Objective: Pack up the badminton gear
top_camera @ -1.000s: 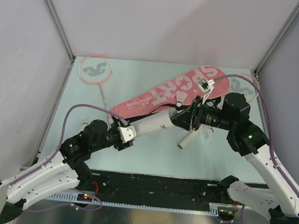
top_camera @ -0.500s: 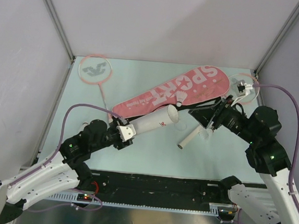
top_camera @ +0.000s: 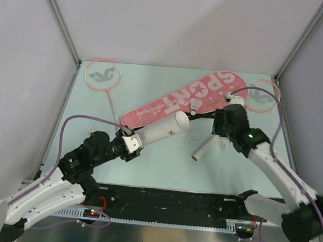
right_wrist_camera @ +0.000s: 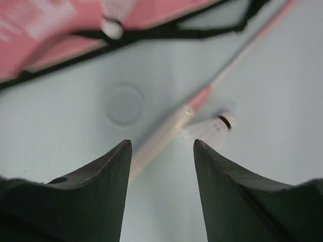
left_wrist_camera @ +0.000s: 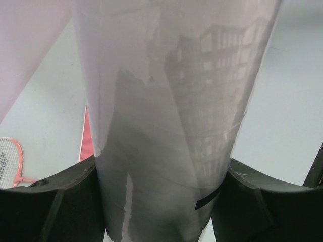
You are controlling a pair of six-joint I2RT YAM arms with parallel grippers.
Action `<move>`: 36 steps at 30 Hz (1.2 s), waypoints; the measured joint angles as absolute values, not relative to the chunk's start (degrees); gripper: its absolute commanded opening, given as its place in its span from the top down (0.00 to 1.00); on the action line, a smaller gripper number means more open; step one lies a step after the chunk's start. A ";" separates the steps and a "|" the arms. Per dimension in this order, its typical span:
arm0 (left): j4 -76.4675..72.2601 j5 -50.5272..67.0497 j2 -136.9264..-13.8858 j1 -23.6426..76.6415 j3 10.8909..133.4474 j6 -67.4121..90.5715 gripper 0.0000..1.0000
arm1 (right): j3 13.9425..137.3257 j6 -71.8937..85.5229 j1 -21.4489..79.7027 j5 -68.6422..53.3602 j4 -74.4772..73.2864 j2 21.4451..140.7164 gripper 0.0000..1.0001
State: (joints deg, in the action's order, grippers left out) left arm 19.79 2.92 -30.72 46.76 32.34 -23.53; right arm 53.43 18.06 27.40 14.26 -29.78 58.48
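Note:
My left gripper (top_camera: 132,143) is shut on the lower end of the long white tube (top_camera: 161,131), which slants up to the right with its open mouth near the pink SPORT bag (top_camera: 180,97). In the left wrist view the tube (left_wrist_camera: 171,101) fills the space between the fingers (left_wrist_camera: 50,201). My right gripper (right_wrist_camera: 161,146) hangs open and empty above a racket's white handle (right_wrist_camera: 161,133), with a white shuttlecock (right_wrist_camera: 209,128) just right of it. Another shuttlecock (right_wrist_camera: 112,27) lies on the bag. One racket head (top_camera: 104,75) lies far left, the other (top_camera: 261,94) far right.
A round clear lid (right_wrist_camera: 124,103) lies flat on the table left of the racket handle. The bag's black strap (right_wrist_camera: 202,30) runs along its near edge. Metal posts and pale walls close in the table on the left, right and back.
My right arm has pulled back from the tube's mouth and swung down over the racket handle, its jaws opening. The left arm has kept its grip and shifted the tube slightly left.

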 measured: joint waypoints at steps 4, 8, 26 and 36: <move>19.81 3.38 -29.39 46.76 32.34 -22.98 0.46 | 54.72 15.75 29.87 21.34 -34.89 72.66 0.42; 19.79 3.44 -27.81 46.76 32.34 -22.90 0.46 | 56.47 13.10 31.88 26.24 -38.79 82.02 0.43; 19.77 3.73 -28.12 46.76 32.34 -22.87 0.46 | 57.80 5.89 32.56 38.19 -41.56 94.08 0.76; 19.77 3.70 -28.14 46.76 32.34 -22.87 0.46 | 57.87 6.66 33.04 41.87 -42.19 88.05 1.00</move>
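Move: The loose shuttlecock beside the right-hand racket's grip lies about 15 cm below the right hand, some 5 cm to its right and 2 cm ahead. From that shuttlecock, the middle of the racket grip is roughly 8 cm left and 3 cm back, and the clear lid about 14 cm left and 4 cm farther out. From the left hand, still gripping the tube, the same shuttlecock is about 46 cm right, 11 cm ahead and 14 cm below. Down fast beside the racket grip, the open right hand sinks some 14 cm, drifting about 6 cm right as it nears the table. The wrist tips steeper and rolls strongly, left side down, about 50 degrees in all. The fingers close fully, pinching the rim of the shuttlecock's skirt, and the hand then starts back up by about 3 cm. ##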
